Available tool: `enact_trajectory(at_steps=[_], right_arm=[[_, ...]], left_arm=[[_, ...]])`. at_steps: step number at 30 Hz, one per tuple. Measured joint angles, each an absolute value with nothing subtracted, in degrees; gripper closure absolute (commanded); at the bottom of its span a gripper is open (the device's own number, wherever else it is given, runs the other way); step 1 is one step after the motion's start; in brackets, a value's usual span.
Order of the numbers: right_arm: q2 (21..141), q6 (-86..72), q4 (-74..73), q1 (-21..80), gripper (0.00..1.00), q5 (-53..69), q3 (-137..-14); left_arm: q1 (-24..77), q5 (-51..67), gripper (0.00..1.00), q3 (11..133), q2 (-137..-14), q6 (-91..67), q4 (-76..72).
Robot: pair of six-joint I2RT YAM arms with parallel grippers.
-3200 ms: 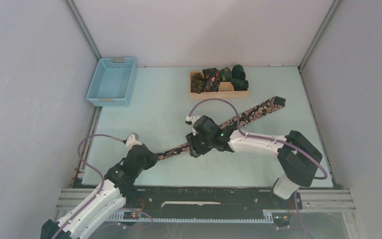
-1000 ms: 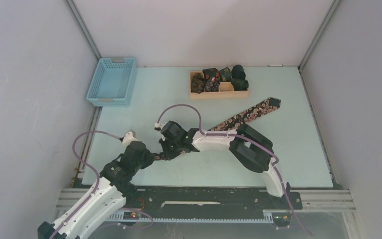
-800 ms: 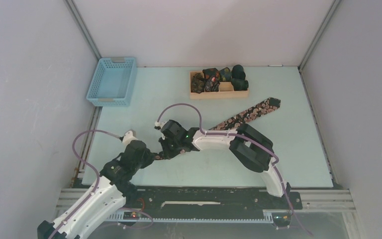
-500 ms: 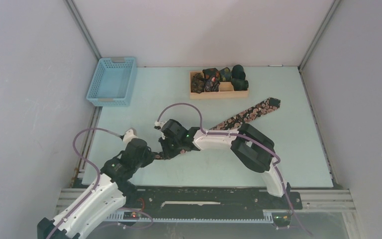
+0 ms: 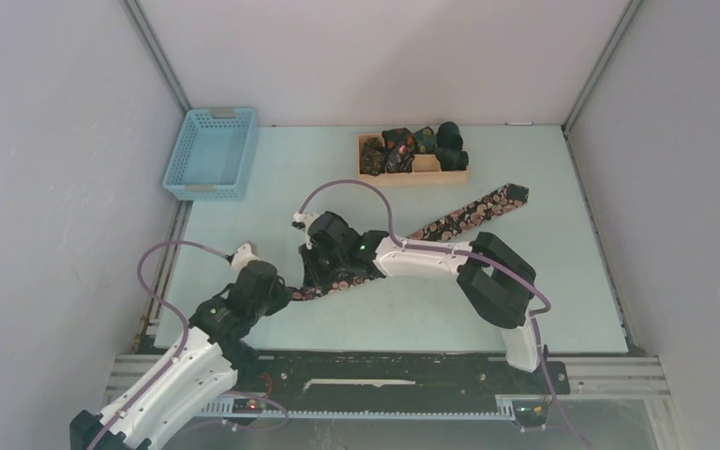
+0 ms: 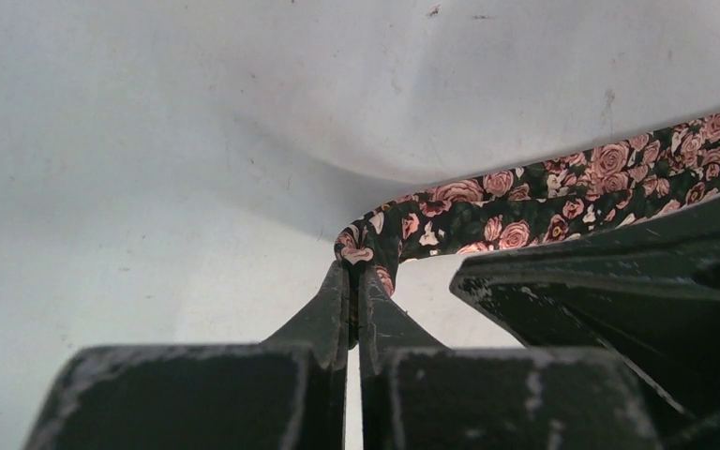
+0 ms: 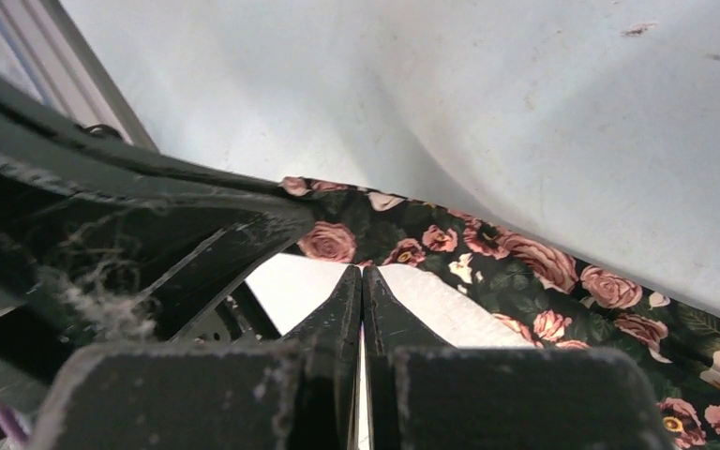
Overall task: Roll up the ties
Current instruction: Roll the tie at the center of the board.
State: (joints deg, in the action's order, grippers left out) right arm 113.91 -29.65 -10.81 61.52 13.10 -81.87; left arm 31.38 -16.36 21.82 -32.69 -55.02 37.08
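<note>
A long dark tie [image 5: 459,216] with pink roses lies slanted across the table, its wide end at the far right. Its narrow end [image 6: 361,246] is pinched in my left gripper [image 5: 284,293], whose jaws are shut on it [image 6: 354,272]. From there the tie [image 6: 562,192] slopes down to the table to the right. My right gripper [image 5: 323,274] sits close by, over the same stretch of tie. Its jaws are shut, and the tips [image 7: 363,270] meet the tie's [image 7: 525,267] near edge; no fabric shows between them.
A wooden tray [image 5: 431,176] at the back holds several small dark rolled ties [image 5: 398,145]. A blue basket [image 5: 211,155] stands at the back left corner. The two gripper heads are almost touching near the table's front left.
The right gripper travelled left along the tie toward the left gripper, then shifted slightly back and right. The tie's wide end crept a little nearer. The left gripper kept its hold.
</note>
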Motion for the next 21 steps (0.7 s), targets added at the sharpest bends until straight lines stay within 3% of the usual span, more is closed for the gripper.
enact_trajectory(at_steps=[21], right_arm=[[123.5,-30.4,-10.5,61.7,1.00,14.0,-85.1]], left_arm=[[31.4,-16.1,1.00,21.8,-32.1,-55.0,37.5]])
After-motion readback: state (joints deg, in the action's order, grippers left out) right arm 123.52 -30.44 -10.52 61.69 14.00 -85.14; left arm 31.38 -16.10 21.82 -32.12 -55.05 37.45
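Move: The tie's folded end, pinched by the left fingers, lies roughly 3 cm to the left of the right fingertips, 1 cm back and 6 cm below. Its far end stretches about 48 cm to the right and 26 cm ahead of the right hand; the blue basket is some 25 cm left and 36 cm ahead, the wooden box about 24 cm right and 35 cm ahead. For the left hand, the folded end is right between its fingertips. The right hand, fingers kept shut and slanting down to the left, sinks about 6 cm onto the tie close beside the left fingertips and, once down, presses there and drags about 1 cm to the left towards the folded end. The left hand stays in place, still pinching that end, while the right wrist tips only slightly, some 5 degrees. ##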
